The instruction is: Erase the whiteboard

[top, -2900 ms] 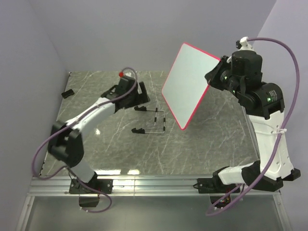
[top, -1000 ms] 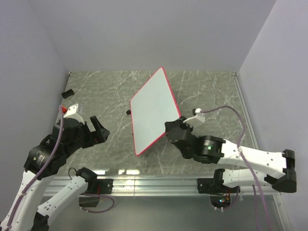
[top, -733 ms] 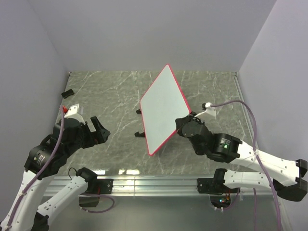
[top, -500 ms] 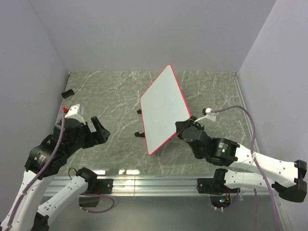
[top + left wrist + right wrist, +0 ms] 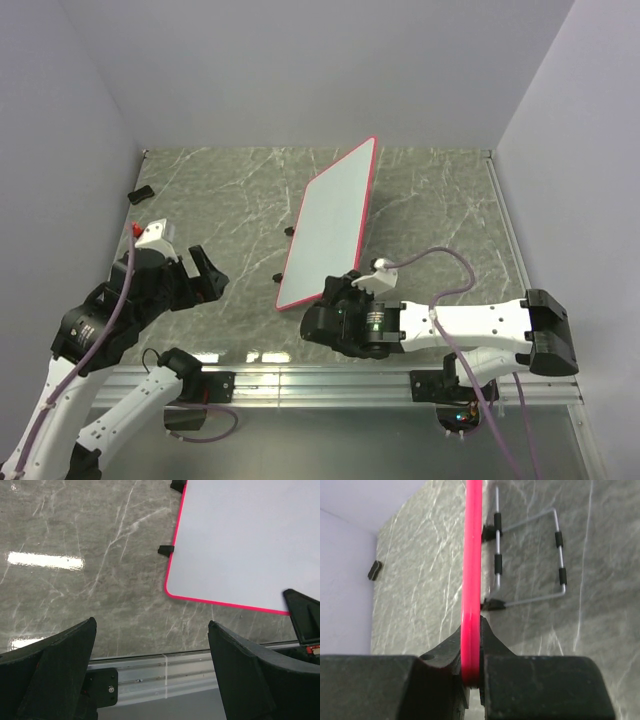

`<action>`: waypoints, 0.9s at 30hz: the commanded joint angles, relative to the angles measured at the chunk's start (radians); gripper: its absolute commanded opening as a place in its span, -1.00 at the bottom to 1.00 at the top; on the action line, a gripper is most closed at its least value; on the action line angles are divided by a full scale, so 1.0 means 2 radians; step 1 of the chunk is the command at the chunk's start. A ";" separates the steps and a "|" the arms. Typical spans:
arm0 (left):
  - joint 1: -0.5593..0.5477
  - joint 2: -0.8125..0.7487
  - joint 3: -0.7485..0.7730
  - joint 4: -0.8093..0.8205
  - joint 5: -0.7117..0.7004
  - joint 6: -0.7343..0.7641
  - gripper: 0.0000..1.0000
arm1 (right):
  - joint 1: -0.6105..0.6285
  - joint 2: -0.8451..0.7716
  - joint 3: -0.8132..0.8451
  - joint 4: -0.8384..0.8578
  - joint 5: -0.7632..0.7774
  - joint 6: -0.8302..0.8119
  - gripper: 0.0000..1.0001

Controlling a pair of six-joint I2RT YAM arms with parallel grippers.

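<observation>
The whiteboard [image 5: 330, 225], white with a thin pink frame, hangs tilted over the middle of the table. My right gripper [image 5: 337, 300] is shut on its near lower edge. The right wrist view shows the pink frame [image 5: 472, 555] edge-on, pinched between the two black fingers of that gripper [image 5: 471, 667]. In the left wrist view the board's rounded corner [image 5: 245, 540] fills the upper right, with two black clips [image 5: 166, 550] beside its left edge. My left gripper [image 5: 205, 275] is at the near left, open and empty [image 5: 152, 670], apart from the board.
A wire stand [image 5: 530, 555] with black feet [image 5: 277, 277] lies on the marble table, mostly behind the board. A small black piece [image 5: 140, 193] lies at the far left edge. An aluminium rail [image 5: 320, 378] runs along the near edge. Walls close in on the left, back and right.
The right arm has swung left and toward the near edge with the board, which now stands more edge-on to the top camera. The left arm has moved up and to the near left.
</observation>
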 commanded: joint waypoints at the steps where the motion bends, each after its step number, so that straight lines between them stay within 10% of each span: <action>1: -0.005 -0.008 0.002 0.009 0.008 0.014 0.99 | 0.036 0.022 -0.016 -0.113 -0.060 0.069 -1.00; 6: -0.012 -0.013 0.001 0.012 0.009 0.015 0.99 | 0.061 0.017 -0.040 -0.116 -0.072 0.106 -1.00; 12: -0.017 -0.018 -0.001 0.014 0.008 0.016 0.99 | 0.073 0.001 -0.007 -0.185 -0.053 0.110 0.17; 20: -0.032 -0.026 -0.002 0.015 -0.003 0.013 0.99 | 0.076 -0.016 0.036 -0.272 -0.042 0.118 0.39; 27: -0.050 -0.042 0.001 0.009 -0.033 -0.003 0.99 | 0.109 -0.004 0.121 -0.377 -0.031 0.124 0.99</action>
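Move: The right hand still pinches the raised right edge of the whiteboard at its near corner. The whiteboard's middle lies about 17 cm ahead, 6 cm left and some 9 cm lower. Beside its low left edge, near table height some 18 cm below, the near black foot is about 10 cm ahead and 17 cm left, and the far black foot 23 cm ahead and 15 cm left. From the left hand, the whiteboard's middle is roughly 20 cm ahead, 27 cm right and 16 cm below. Back towards its base by about 6.5 cm, the right hand first lowers the whiteboard's raised edge some 4–5 cm, then opens from its pinch to wide and comes free of the near right corner. While opening it slips about 4 cm left, rises again almost to its starting height, dips its left side and tips down a little, some 10 degrees each. ##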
